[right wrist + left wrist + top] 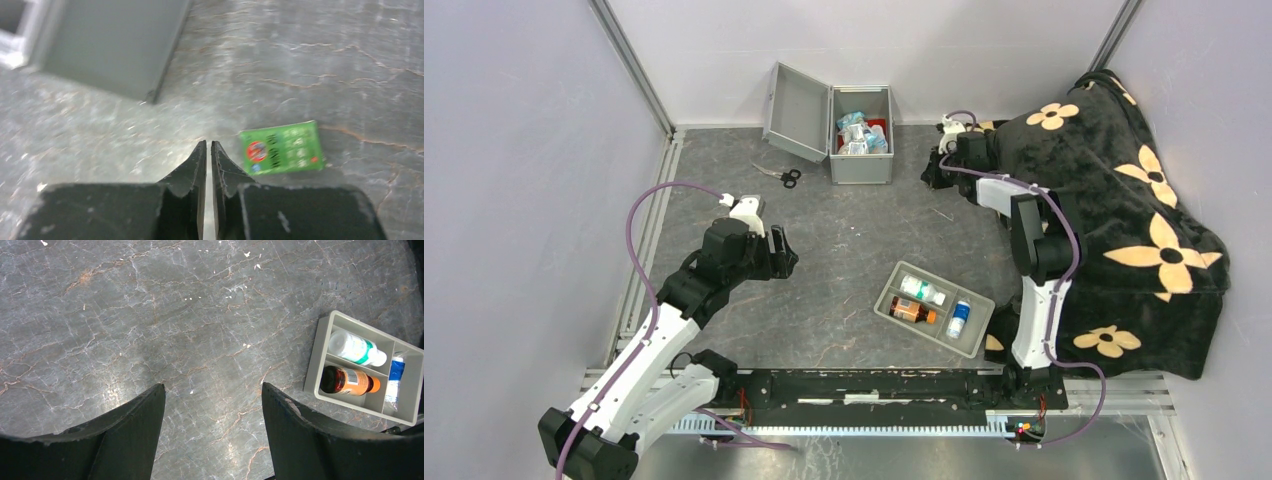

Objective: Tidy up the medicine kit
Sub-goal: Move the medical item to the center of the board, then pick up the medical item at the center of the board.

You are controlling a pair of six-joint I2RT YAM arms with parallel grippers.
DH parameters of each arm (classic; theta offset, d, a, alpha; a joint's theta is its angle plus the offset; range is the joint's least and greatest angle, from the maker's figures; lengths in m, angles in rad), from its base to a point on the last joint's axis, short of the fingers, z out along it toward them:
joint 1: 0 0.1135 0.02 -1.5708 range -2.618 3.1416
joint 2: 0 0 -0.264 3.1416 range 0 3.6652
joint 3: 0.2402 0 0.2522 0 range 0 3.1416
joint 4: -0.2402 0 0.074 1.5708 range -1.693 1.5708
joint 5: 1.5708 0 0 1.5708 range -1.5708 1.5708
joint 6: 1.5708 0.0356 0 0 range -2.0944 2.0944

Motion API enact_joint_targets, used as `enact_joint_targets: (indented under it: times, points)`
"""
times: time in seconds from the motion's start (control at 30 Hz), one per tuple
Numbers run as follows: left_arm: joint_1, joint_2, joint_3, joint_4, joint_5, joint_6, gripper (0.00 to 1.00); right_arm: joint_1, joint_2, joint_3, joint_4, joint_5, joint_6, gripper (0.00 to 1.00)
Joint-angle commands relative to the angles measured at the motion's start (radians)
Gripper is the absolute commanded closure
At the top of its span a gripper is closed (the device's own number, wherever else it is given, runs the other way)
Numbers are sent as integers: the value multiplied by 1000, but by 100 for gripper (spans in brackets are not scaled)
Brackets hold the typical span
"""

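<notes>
The medicine kit [861, 160], a silver-grey metal case, stands open at the back of the table, its lid [796, 112] swung out to the left and packets piled inside. In the right wrist view one grey wall of the medicine kit [110, 45] fills the upper left. My right gripper [208, 143] is shut and empty, low over the table just right of the case [932, 177]. A small green packet [281, 148] lies flat right beside its fingertips. My left gripper [212, 387] hangs open over bare table at mid-left [786, 255], holding nothing.
A shallow grey divided tray [886, 303] sits front centre with a white bottle [921, 290], a brown bottle [910, 312] and a small blue-and-white one [959, 318]; this tray [316, 355] also shows at the left wrist view's right edge. Scissors [780, 175] lie left of the case. A black flowered cloth [1124, 200] covers the right side.
</notes>
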Motion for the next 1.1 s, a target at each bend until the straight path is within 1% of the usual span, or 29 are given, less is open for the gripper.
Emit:
enact_joint_targets:
  times: [0.0,0.07,0.1,0.17,0.2,0.27,0.3,0.33,0.4,0.47,0.53,0.57,0.6,0.67,0.7,0.77,0.8,0.83,0.97,1.07]
  points:
    - [-1,-9,13,13,2,26,23,13,-197,-77,38,-66,-62,84]
    - [0,-8,13,12,3,26,23,12,-267,-118,53,24,1,70]
    - [0,-10,13,13,3,26,23,12,-294,-136,53,99,50,65]
    - [0,-12,12,14,4,26,23,12,-342,-175,35,217,179,50]
    - [0,-14,12,13,4,26,23,12,-359,-193,19,263,225,36]
    - [-1,-19,12,14,6,26,23,14,-369,-206,0,304,288,14]
    - [0,-22,11,14,7,26,23,15,-368,-202,-35,335,310,6]
    - [-1,-23,11,14,7,26,23,16,-363,-189,-75,372,329,2]
    - [0,-30,11,14,7,27,23,24,-356,-140,-203,472,364,2]
    - [0,-36,10,14,6,26,23,37,-352,-68,-324,560,352,2]
    - [0,-39,11,14,5,26,23,39,-356,-8,-452,707,368,2]
    - [-1,-40,10,15,7,27,23,36,-359,5,-482,741,322,2]
    - [0,-40,10,14,7,27,23,31,-362,10,-487,742,274,2]
    - [0,-40,11,14,9,27,23,19,-371,-3,-471,720,234,2]
    - [0,-39,11,16,11,28,23,15,-381,-42,-432,677,200,2]
    - [-1,-40,10,18,13,29,23,13,-407,-113,-313,569,183,2]
    - [0,-40,11,17,13,29,23,13,-414,-138,-267,531,193,2]
    - [0,-39,10,16,13,29,23,14,-407,-139,-256,502,220,2]
    - [0,-44,11,17,13,29,23,20,-296,-9,-368,490,346,2]
    - [0,-45,9,17,13,29,23,50,-236,45,-396,524,429,2]
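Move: The small green packet lies flat on the table about 3 cm ahead of my right hand, 4 cm to its right and some 3 cm lower. The grey case stands roughly 14 cm to my right hand's left and 13 cm ahead; the scissors lie about 32 cm to this hand's left, some 5 cm farther out and 3 cm below it. From my left hand the packet is around 32 cm ahead, 30 cm right and 15 cm down. I lift my closed right hand about 11 cm off the table beside the packet and open the fingers wide as I rise, drawing back slightly. Then I swing right and a little farther back, turning the hand some 35 degrees clockwise, and sink about 4 cm, coming a bit forward and left at the last, open and without touching the packet. ##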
